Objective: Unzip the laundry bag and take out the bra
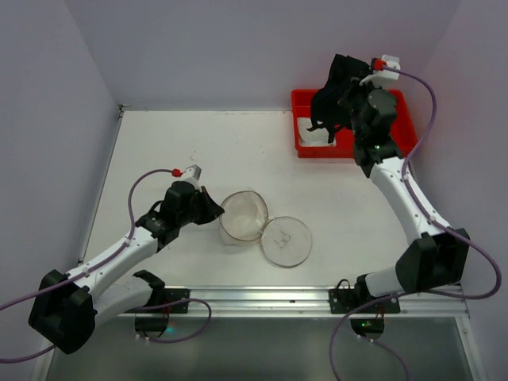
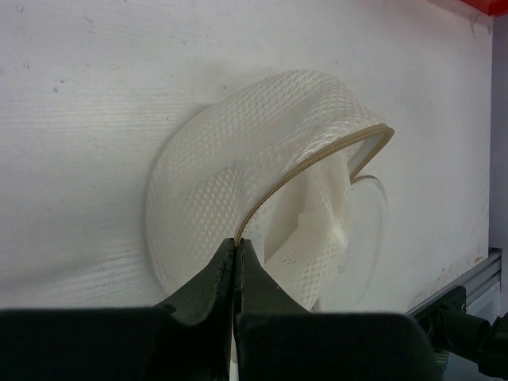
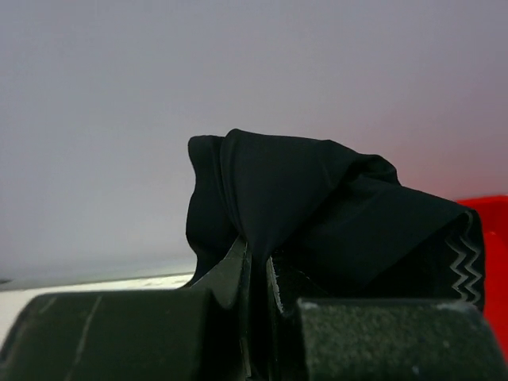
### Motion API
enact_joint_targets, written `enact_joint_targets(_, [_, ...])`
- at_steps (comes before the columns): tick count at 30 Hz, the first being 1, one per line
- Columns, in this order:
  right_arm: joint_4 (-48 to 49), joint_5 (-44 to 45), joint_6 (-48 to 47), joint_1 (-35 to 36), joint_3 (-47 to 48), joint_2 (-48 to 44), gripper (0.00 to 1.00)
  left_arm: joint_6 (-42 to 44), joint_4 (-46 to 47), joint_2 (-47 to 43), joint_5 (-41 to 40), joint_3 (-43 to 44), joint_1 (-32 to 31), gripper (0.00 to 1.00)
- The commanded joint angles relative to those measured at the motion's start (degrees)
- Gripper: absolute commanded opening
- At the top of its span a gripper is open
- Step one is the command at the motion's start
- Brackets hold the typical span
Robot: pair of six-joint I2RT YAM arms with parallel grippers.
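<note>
The white mesh laundry bag (image 1: 244, 216) lies open at the table's middle, its round lid with a small black drawing (image 1: 286, 240) flapped out to the right. In the left wrist view the bag (image 2: 238, 175) gapes along its tan zipper edge. My left gripper (image 1: 213, 208) is shut on that zipper edge (image 2: 238, 242). My right gripper (image 1: 349, 99) is shut on the black bra (image 1: 333, 99) and holds it in the air above the red tray (image 1: 401, 131). The bra (image 3: 317, 206) fills the right wrist view, bunched over the jaws.
The red tray stands at the back right and holds a white item (image 1: 313, 133). Grey walls close in the table on the left, back and right. A metal rail (image 1: 262, 300) runs along the near edge.
</note>
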Motion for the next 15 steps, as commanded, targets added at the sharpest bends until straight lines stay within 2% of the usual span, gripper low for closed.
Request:
enact_joint_targets(1, [-2.3,2.6,0.2,-6.7,7.3,9.8,0.00,1.2,-0.6,-0.1,-2.0,2.2,0.3,0.00])
enact_joint_targets(6, [-3.3,1.7,1.4,-13.3,20.4,24.5,0.00,1.4,-1.2,-1.0,-1.6,2.4,0.4,0.00])
enact_joint_targets(11, [-8.2,0.3,1.5,-15.5,30.4,40.1,0.00,1.8,-0.8,-1.8,-2.1,2.1,0.5,0.00])
enact_joint_targets(15, [-12.6,1.9,2.1,-15.5,35.5,47.2,0.00,2.4,0.8,-1.6,-2.5,1.4,0.5,0.00])
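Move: The right hand, still pinching the black bra high up, has the red bin's middle about 13 cm ahead, 9 cm to its right and some 37 cm below. The white cloth in the bin lies about 10 cm ahead of the hand, 4 cm left and 39 cm below. From the left hand, the bin is roughly 33 cm ahead, 43 cm right and 6 cm lower. The right hand swings the pinched bra 20 cm forward and down, also right, into the red bin, tipping down. ##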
